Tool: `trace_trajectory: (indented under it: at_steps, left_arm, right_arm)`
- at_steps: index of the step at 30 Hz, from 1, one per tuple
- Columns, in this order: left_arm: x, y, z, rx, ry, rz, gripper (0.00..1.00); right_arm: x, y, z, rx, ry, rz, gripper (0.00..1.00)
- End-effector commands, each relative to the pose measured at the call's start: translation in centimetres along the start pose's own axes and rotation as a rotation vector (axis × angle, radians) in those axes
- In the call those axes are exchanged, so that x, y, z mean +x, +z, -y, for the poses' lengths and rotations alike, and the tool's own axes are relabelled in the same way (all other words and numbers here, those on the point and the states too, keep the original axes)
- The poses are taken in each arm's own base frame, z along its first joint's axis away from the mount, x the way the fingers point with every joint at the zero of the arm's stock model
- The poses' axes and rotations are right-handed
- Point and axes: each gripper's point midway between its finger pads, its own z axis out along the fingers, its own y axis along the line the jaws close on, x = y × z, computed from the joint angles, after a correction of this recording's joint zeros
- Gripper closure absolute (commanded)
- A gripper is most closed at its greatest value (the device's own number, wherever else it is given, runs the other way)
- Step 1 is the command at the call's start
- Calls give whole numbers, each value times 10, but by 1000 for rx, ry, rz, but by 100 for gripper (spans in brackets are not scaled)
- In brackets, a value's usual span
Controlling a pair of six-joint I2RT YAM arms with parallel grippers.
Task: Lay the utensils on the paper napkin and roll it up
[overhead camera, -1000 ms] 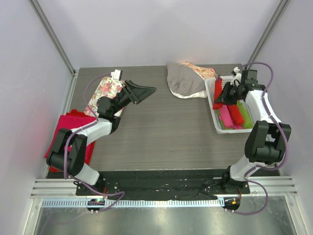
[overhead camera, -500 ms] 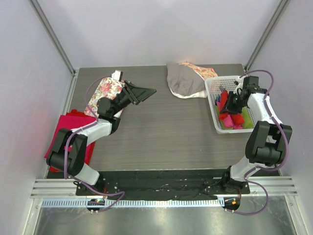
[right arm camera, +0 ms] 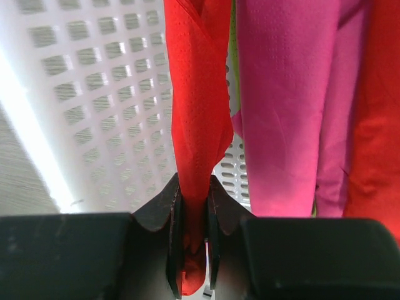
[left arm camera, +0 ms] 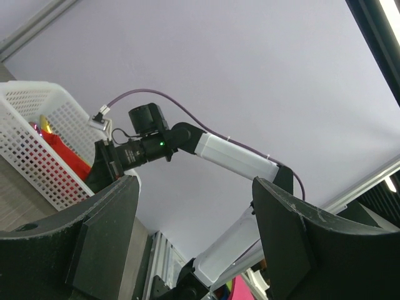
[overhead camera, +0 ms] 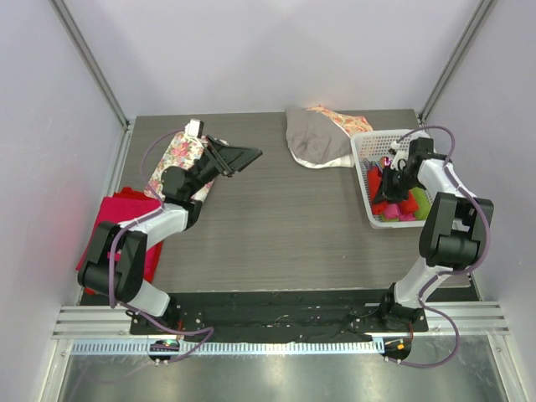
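Note:
My right gripper (overhead camera: 388,177) is down inside the white basket (overhead camera: 362,142). In the right wrist view it (right arm camera: 194,250) is shut on a bright red paper napkin roll (right arm camera: 197,119) that hangs from the fingers, still above the basket floor. The roll shows in the top view (overhead camera: 379,201) beside the other rolls. My left gripper (overhead camera: 241,156) is open and empty, raised above the table's left side and pointing right; its wrist view (left arm camera: 194,187) looks across at the right arm (left arm camera: 219,150) and the basket (left arm camera: 34,150). No utensils show clearly.
The basket also holds a pink roll (right arm camera: 281,106), another red roll (right arm camera: 378,106) and a green roll (overhead camera: 421,199). A grey cloth heap (overhead camera: 314,138) lies at the back. A floral cloth (overhead camera: 180,155) and a magenta-red cloth stack (overhead camera: 117,219) lie at the left.
My right gripper has carried the red roll from above the basket's left rim down into the basket. My left gripper has shifted slightly back and left.

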Motion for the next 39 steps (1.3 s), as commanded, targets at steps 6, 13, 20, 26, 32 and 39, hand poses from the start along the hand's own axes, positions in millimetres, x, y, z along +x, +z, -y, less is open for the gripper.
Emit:
trace_trajectory:
  at_steps: [6,13,20,26,32,39]
  left_arm:
    - [-11,-7,63,226,170,47,23]
    - [-10,-6,57,214,155,43,23]
    - [-10,-4,52,205,142,40,23]
    - [-10,-5,48,198,132,39,23]
    - [-9,-4,47,196,129,37,23]
    - [-9,-5,45,191,129,42,23]
  right_arm:
    - [-2,31,9,-30,-14,-90,99]
    - [3,41,16,-35,69,-141,93]
    - [1,34,28,56,100,-132,58]
    - [-2,25,24,54,109,-106,45]
    - [-12,13,23,73,95,-64,40]
    - [-28,-2,19,77,79,-10,32]
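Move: The right hand still grips the red napkin roll by its near end. The place for the roll is the basket floor along its left wall, centred about 3 cm ahead, 1 cm left and 6 cm below. The pink roll lies some 4 cm right and 1 cm ahead, the other red roll 8 cm right and 2 cm ahead, both about 4 cm down. From the idle left hand, that floor spot is roughly 38 cm right, 2 cm ahead and 33 cm below. Lower the right gripper about 4.5 cm almost straight down between the basket's left wall and the pink roll, tipping the fingers some 10 degrees nearer to vertical. Hold there, then open the fingers wide to let go of the red napkin roll, easing about 1 cm right and starting to lift by 1 to 2 cm. ##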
